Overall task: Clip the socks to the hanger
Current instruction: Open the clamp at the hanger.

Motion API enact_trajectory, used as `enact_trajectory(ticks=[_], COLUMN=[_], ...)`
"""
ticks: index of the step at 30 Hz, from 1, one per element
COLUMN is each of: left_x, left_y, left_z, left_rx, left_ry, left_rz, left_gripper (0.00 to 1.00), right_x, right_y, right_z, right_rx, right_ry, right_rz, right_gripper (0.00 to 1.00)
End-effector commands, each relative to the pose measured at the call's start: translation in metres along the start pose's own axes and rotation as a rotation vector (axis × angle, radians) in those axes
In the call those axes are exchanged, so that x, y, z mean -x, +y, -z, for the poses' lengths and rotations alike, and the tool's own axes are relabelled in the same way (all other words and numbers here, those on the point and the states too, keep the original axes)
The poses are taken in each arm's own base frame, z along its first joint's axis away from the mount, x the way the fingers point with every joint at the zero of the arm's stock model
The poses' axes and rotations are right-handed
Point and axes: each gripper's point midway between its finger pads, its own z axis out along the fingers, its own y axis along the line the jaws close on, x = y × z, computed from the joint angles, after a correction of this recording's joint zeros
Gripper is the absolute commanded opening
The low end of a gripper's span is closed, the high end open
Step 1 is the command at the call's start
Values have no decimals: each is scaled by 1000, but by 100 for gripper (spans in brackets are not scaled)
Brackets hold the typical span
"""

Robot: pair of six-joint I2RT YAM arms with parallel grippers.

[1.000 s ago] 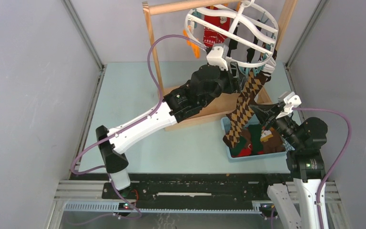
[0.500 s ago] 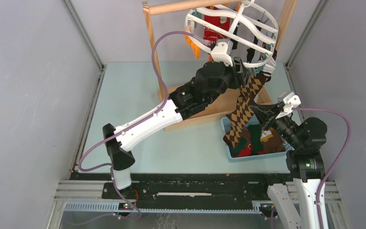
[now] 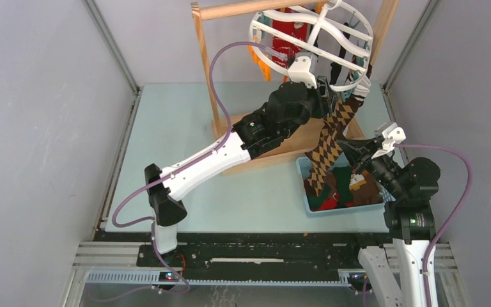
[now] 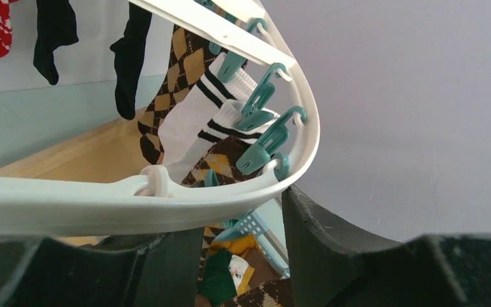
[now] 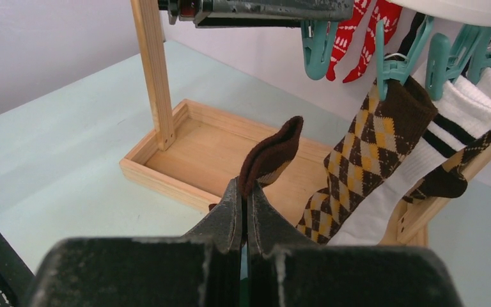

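Note:
The white oval hanger (image 3: 254, 29) hangs from the wooden rack with several socks clipped on it: red (image 3: 288, 41), black (image 4: 54, 32), white with black stripes (image 4: 192, 121) and brown argyle (image 5: 371, 141). My left gripper (image 3: 325, 89) is up at the hanger's near right rim (image 4: 102, 204). It is open, its fingers (image 4: 319, 249) just under the rim, with a teal clip (image 4: 212, 178) above the gap. My right gripper (image 5: 244, 185) is shut on the dark brown cuff of an argyle sock (image 5: 272, 153). In the top view this gripper (image 3: 351, 150) holds the sock above the bin.
A blue perforated bin (image 3: 302, 167) at the right holds more socks, dark green and brown among them. The wooden rack (image 3: 206, 64) has upright posts and a tray base (image 5: 198, 147) under the hanger. Free teal clips (image 5: 393, 61) dangle round the rim. Grey walls enclose the table.
My left arm has barely moved, its gripper still at the hanger's rim, and its jaws have narrowed. The right gripper and its sock have stayed put.

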Motion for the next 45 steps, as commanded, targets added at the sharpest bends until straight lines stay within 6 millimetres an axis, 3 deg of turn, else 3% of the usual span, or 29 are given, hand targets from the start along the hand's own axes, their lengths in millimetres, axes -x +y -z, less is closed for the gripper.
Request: enact_trajectory(ticks=[1,17,31,45], left_x=[38,42,48,55], left_y=[-9,-6,-7,-6], left_z=[3,3,2,7], left_rx=[-15,3,9,20], left_ry=[-90,-112,-127,-138], left_rz=[16,19,28,32], left_gripper=[52,55,47,11], right_x=[7,8,8,4], right_y=[0,2,2,2], right_z=[0,0,1,-1], right_rx=[3,8,12,19], right_ry=[-32,-33,-34,-20], right_rz=[7,9,6,11], right_gripper=[0,0,0,0])
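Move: The empty teal clamp hangs between the left hand's parted fingertips, its middle about 1 cm ahead, 1 cm left and 2 cm below. The hanger's white rim runs some 2 cm ahead and 2 cm above, straight ahead. The next clamp, gripping an argyle sock, is roughly 5 cm ahead and 4 cm right, level. From the right hand, the empty clamp is straight ahead about 10 cm and 5 cm up. The empty clamp's handles get pinched between the left fingertips: the hand shifts forward by well under 1 cm, turning a touch counter-clockwise, while the fingers widen slightly, then close to roughly half their starting gap, the grip effort rising at the end. The right hand stays put, keeping the brown argyle sock shut in its fingers. ##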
